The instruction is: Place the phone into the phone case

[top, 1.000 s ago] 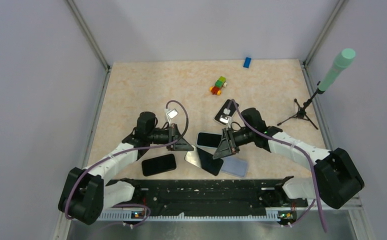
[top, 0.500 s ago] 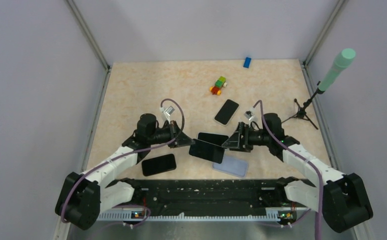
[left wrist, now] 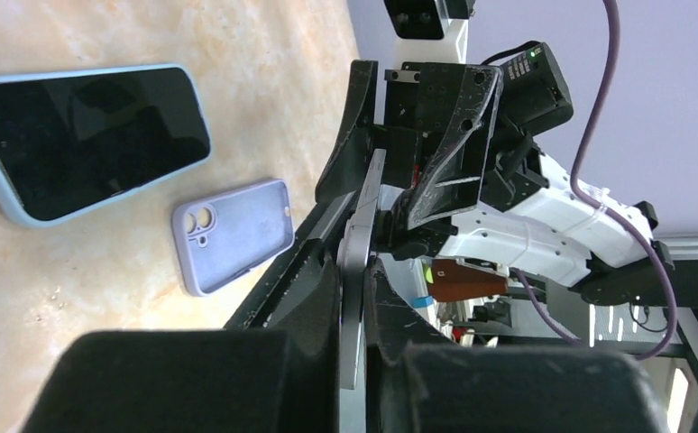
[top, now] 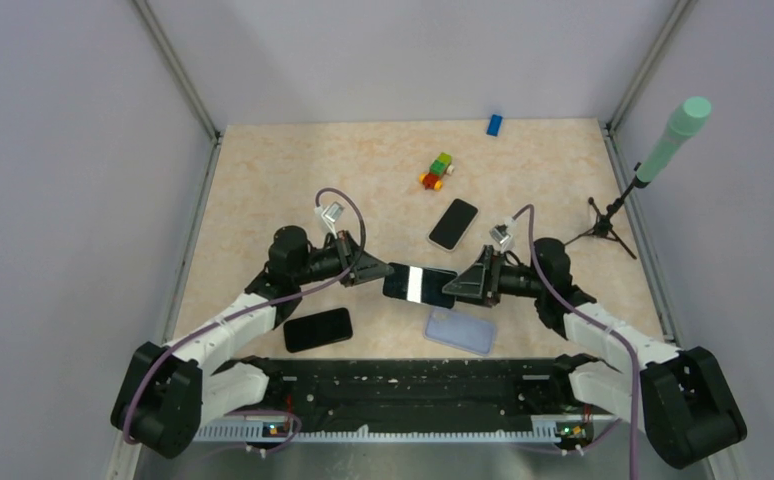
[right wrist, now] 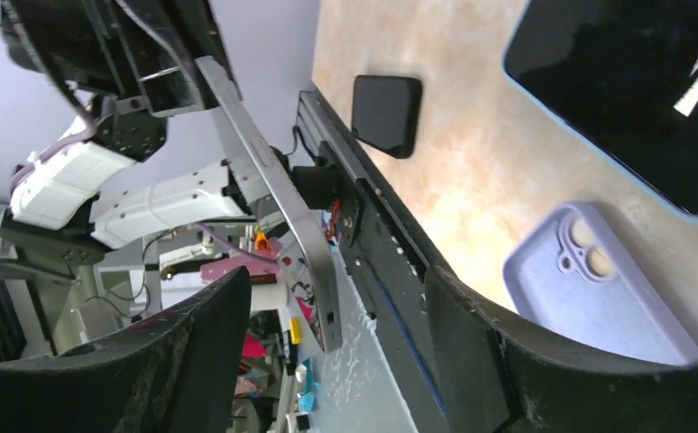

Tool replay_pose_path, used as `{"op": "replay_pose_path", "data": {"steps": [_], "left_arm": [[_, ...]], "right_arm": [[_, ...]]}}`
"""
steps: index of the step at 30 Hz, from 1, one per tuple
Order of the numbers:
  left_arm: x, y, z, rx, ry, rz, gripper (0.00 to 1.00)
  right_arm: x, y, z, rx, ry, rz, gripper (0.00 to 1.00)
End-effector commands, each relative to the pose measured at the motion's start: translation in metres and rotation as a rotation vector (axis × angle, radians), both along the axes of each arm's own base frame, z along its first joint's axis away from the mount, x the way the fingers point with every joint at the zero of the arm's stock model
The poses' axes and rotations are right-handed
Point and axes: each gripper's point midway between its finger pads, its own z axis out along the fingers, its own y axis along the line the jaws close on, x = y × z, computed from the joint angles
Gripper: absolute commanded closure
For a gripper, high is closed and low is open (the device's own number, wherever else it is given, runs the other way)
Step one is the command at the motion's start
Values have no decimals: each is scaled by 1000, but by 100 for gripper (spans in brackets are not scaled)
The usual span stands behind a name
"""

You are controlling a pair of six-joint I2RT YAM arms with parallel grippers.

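Observation:
My left gripper [top: 375,272] is shut on one end of a dark phone [top: 418,284] and holds it above the table, screen up. In the left wrist view the phone [left wrist: 356,262] shows edge-on between the pads. My right gripper [top: 458,287] is open, its fingers spread either side of the phone's other end without touching it; the phone's edge [right wrist: 278,207] reaches in between them. The empty lavender phone case [top: 460,331] lies open side up on the table near the front rail, also seen in the left wrist view [left wrist: 233,234] and the right wrist view [right wrist: 598,289].
A phone in a light blue case [left wrist: 84,135] lies under the held phone. A black phone [top: 315,329] lies front left, another phone [top: 453,223] further back. Toy blocks [top: 436,172], a blue block [top: 494,124] and a microphone tripod [top: 603,232] stand behind. The black rail [top: 413,380] runs along the front.
The left gripper has lifted the phone up and back, turning it level. The right gripper has drawn back to the right, opened, and now faces the phone's free end.

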Motion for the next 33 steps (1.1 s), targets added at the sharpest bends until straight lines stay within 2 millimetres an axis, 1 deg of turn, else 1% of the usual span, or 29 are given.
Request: {"op": "replay_pose_path", "data": {"steps": [1, 2, 4, 5, 7, 8, 10, 14, 15, 18, 19, 20, 21, 23, 24, 25, 26, 27, 29, 33], "left_arm": [[0, -5, 25, -87, -69, -43, 100], [0, -6, 25, -91, -66, -43, 100], [1, -6, 24, -104, -66, -41, 100], [1, -6, 23, -107, -59, -38, 100], [1, -7, 21, -111, -51, -41, 100], [1, -7, 18, -109, -43, -41, 100], [1, -7, 15, -110, -36, -39, 100], [1, -9, 10, -110, -20, -39, 100], [0, -10, 8, -111, -16, -43, 100], [-2, -14, 5, -107, -11, -62, 100], [-3, -16, 3, -101, -7, -70, 97], [-3, -17, 0, -91, -3, -75, 92], [-3, -17, -5, -75, 6, -75, 81], [-2, -17, -18, -25, 21, -61, 67], [-1, -16, -26, 8, 31, -49, 61], [-1, -15, -32, 42, 29, -37, 57], [-1, -14, -40, 84, 39, -23, 54], [-2, -12, -51, 139, 61, -14, 52], [-3, -11, -66, 231, 70, 0, 51], [-7, -21, -88, 395, 66, -16, 51]], "right_arm": [[10, 8, 47, 123, -128, 36, 34], [9, 9, 52, 138, -136, 47, 39], [6, 10, 59, 166, -149, 73, 46], [4, 11, 62, 176, -155, 90, 51], [-1, 11, 64, 186, -167, 130, 61], [-3, 11, 65, 189, -171, 139, 69], [-6, 11, 67, 195, -182, 149, 76], [-8, 11, 75, 209, -208, 159, 97], [-8, 11, 76, 213, -213, 157, 100], [-8, 11, 78, 214, -223, 156, 100], [-7, 11, 78, 210, -222, 151, 100], [-5, 10, 75, 195, -222, 143, 100], [-3, 10, 70, 167, -219, 131, 100], [5, 7, 56, 78, -201, 96, 100], [8, 4, 49, 22, -203, 74, 100], [14, 0, 42, -41, -188, 36, 100], [15, -6, 35, -104, -165, 13, 100], [18, -11, 30, -162, -163, -15, 100], [22, -23, 25, -259, -167, -69, 100], [31, -48, 22, -409, -189, -183, 100]]}}
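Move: The phone's middle, screen up between the hands, lies about 6 cm to the right of the left hand that holds its end, 2 cm back and nearly level. From the right hand's open fingers it is 6 cm left, 1 cm ahead and slightly higher. On the table some 12 cm below the right hand, the blue-cased phone lies 5 cm ahead and 4 left, the lavender case 5 cm back and 3 right. The phone changes hands: the right hand rises about 4 cm while closing its fingers, pinching the phone's free right end as the left keeps its hold. Then the left fingers open and that hand sinks some 7 cm, clear of the phone, rolling its left side up, while the right rolls back the other way and carries the phone about 3 cm forward and slightly right. ##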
